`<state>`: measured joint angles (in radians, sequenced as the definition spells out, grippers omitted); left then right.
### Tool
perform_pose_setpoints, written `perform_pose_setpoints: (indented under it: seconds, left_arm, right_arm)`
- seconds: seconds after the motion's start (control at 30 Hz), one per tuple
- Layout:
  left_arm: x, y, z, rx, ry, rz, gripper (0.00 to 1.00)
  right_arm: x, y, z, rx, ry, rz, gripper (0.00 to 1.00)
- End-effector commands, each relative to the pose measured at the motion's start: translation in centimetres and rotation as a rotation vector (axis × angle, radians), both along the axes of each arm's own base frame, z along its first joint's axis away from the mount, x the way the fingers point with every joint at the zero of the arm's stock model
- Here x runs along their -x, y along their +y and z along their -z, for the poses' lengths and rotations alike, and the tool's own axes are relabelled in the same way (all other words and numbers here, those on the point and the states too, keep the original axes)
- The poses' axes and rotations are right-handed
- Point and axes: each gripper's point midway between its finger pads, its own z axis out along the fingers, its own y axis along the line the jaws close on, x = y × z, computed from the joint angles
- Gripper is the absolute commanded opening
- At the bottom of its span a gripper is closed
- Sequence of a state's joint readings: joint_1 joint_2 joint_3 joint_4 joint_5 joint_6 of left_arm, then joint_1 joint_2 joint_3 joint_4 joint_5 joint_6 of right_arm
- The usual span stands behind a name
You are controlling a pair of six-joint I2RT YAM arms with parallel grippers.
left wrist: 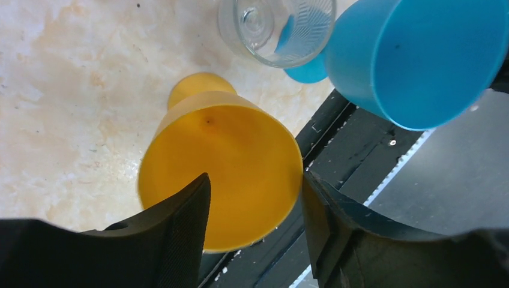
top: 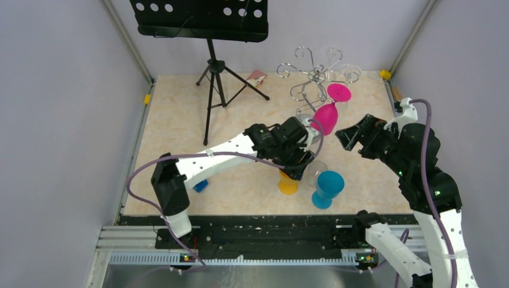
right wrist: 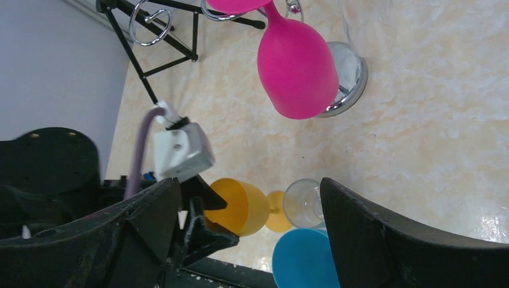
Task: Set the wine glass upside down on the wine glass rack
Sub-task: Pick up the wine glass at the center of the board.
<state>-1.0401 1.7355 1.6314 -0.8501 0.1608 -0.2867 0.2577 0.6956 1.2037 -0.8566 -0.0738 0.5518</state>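
A yellow wine glass (top: 288, 183) stands on its foot near the table's front edge. My left gripper (top: 298, 168) is over its bowl (left wrist: 240, 150). One finger (left wrist: 180, 228) reaches inside the bowl and the other (left wrist: 336, 228) touches the rim from outside, with a gap still between the jaws. The chrome wine glass rack (top: 312, 73) stands at the back, and a pink wine glass (top: 326, 117) hangs upside down from it. My right gripper (top: 347, 137) hovers open to the right, empty. From its view the yellow glass (right wrist: 240, 207) and the pink glass (right wrist: 297, 66) both show.
A blue wine glass (top: 327, 186) and a clear glass (top: 315, 168) stand close to the right of the yellow one. A black music stand (top: 207, 24) on a tripod is at the back left. The rack's mirror base (right wrist: 354, 75) sits under the pink glass. A small blue object (top: 201, 186) lies front left.
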Motion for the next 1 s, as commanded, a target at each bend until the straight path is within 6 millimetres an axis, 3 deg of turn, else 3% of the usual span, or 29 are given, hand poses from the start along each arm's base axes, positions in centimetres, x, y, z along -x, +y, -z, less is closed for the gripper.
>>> perform_pose_setpoints:
  seconds: [0.0,0.13,0.23,0.33,0.37,0.43,0.7,0.97]
  left_arm:
    - [-0.1,-0.2,1.5,-0.072,-0.022,0.016,0.6]
    - [0.4,0.2,3.5,-0.158,-0.007,0.017,0.51]
    - [0.5,0.7,4.7,-0.216,0.0,0.009,0.31]
    - [0.5,1.2,4.9,-0.23,-0.005,-0.002,0.05]
    - [0.5,1.3,4.7,-0.225,-0.014,-0.008,0.0]
    - [0.3,1.6,3.9,-0.208,-0.035,-0.024,0.0]
    - [-1.3,4.2,-3.1,-0.079,-0.204,-0.168,0.0]
    - [1.2,6.0,-12.8,0.319,-0.24,-0.246,0.0]
  right_arm:
    - [-0.2,0.4,-1.1,-0.039,-0.045,-0.01,0.88]
    - [-0.3,0.8,-0.9,-0.055,-0.039,-0.021,0.88]
    - [-0.4,1.0,-0.9,-0.069,-0.039,-0.03,0.88]
    - [-0.5,1.3,-0.7,-0.078,-0.037,-0.041,0.87]
    - [-0.5,1.3,-0.6,-0.077,-0.036,-0.04,0.87]
    - [-0.6,1.2,-0.6,-0.078,-0.035,-0.03,0.87]
    - [-1.0,2.0,-0.1,-0.086,-0.02,-0.068,0.87]
    - [-1.2,3.5,0.7,-0.138,0.031,-0.124,0.86]
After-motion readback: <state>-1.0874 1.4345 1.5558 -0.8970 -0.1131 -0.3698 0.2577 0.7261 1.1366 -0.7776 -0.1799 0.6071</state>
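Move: The yellow wine glass stands upright under the left hand, its middle about 4 cm to the left, 2 cm ahead and 11 cm below; the near right part of its rim lies almost between the open fingers. The clear tumbler is some 6 cm right, 4 cm ahead and 14 cm below, the blue wine glass about 9 cm right, 3 cm back and 11 cm below. From the right hand the yellow glass lies roughly 18 cm left, 1 cm back and 26 cm down. Down about 6 cm goes the left hand, turning its fingers steeper, one inside the yellow glass's bowl and one outside, and they close nearly shut to pinch the rim's wall. It then rises with it, slowly then fast, some 13 cm and about 5 cm left, tilting the fingers back out to the right. The open right hand drifts a couple of centimetres left. ##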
